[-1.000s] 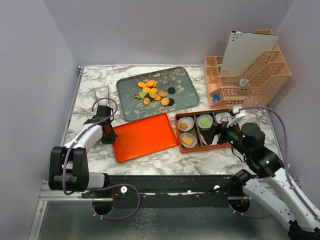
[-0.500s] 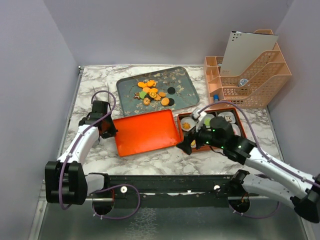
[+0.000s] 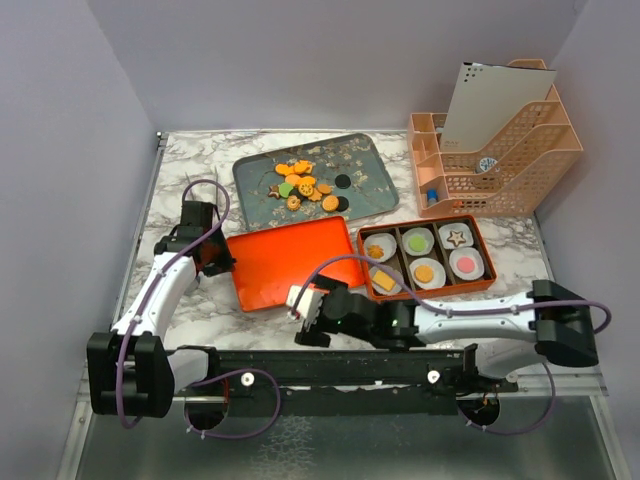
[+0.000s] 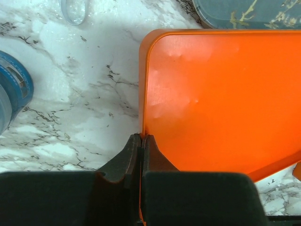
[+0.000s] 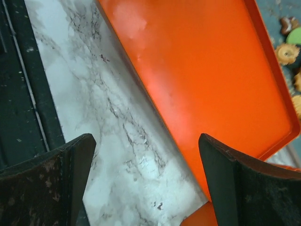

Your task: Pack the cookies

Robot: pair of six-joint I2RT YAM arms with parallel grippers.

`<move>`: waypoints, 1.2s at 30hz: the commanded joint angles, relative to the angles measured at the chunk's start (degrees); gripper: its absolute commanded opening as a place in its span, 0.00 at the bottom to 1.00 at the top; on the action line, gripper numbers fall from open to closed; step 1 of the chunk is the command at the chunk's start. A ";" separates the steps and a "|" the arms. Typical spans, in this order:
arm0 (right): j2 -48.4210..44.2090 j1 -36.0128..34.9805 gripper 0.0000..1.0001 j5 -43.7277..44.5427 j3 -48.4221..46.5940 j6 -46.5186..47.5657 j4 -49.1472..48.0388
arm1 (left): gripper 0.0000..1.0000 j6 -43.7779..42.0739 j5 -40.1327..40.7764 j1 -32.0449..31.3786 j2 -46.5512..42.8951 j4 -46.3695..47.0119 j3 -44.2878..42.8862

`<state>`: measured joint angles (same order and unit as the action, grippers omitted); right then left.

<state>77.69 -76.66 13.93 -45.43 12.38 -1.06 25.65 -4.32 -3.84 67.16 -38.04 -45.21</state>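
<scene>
Loose cookies (image 3: 303, 185), mostly orange with green and black ones, lie in a heap on the grey patterned tray (image 3: 365, 165). Some of them show at the top right of the right wrist view (image 5: 284, 52). The orange box (image 3: 428, 258) has six paper cups, each with one cookie. Left of it lies the flat orange lid (image 3: 290, 260). My left gripper (image 3: 215, 258) is shut on the lid's left edge (image 4: 141, 141). My right gripper (image 3: 305, 318) hovers open over the marble at the lid's near edge (image 5: 146, 174), holding nothing.
A peach file organizer (image 3: 495, 150) with a white sheet stands at the back right. A blue-rimmed round object (image 4: 14, 89) and a clear item (image 4: 75, 9) lie on the marble left of the lid. The black rail (image 3: 330, 365) runs along the table's near edge.
My right arm has swung left from over the orange box down to the lid's near edge. The left gripper has kept its grip and nudged the lid slightly away from the near edge.
</scene>
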 commanded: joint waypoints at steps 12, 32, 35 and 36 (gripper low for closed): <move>26.02 -10.21 0.94 33.12 -4.38 27.16 -23.81 | 0.00 0.37 -9.96 -0.12 -2.65 1.28 -1.57; 50.08 -10.39 0.38 46.38 -2.36 68.83 -85.53 | 0.00 0.63 -13.02 -0.14 -3.19 1.11 -1.84; 47.35 -10.44 0.23 45.96 -2.05 68.86 -84.91 | 0.01 0.59 -13.38 -0.14 -4.22 0.73 -2.58; 45.90 -10.52 0.18 45.66 -1.92 67.93 -82.93 | 0.03 0.48 -13.32 -0.14 -4.61 0.57 -2.98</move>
<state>127.07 -86.70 58.22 -47.81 77.38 -76.93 25.67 -12.73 -3.81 65.43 -37.82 -45.36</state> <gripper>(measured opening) 0.251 0.019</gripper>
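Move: The right hand is open; the near edge of the orange lid has its middle about 5 cm ahead, 4 cm to its left and 6 cm below. The cookie box is some 12 cm ahead, 24 cm right and 10 cm down, the baking tray roughly 27 cm straight ahead and 12 cm down. The left hand holds the lid's left edge; from it that near-edge middle is about 17 cm right and 7 cm back, 1 cm lower. Down about 7 cm and a little left, then forward some 5 cm towards the lid's near edge, the right hand swings its fingers up from a downward slant to level, pointing forward-left, rises about 2 cm and closes them on the near rim. The left hand keeps its pinch and eases the lid right and slightly up, tipping its own left side down a few degrees. ##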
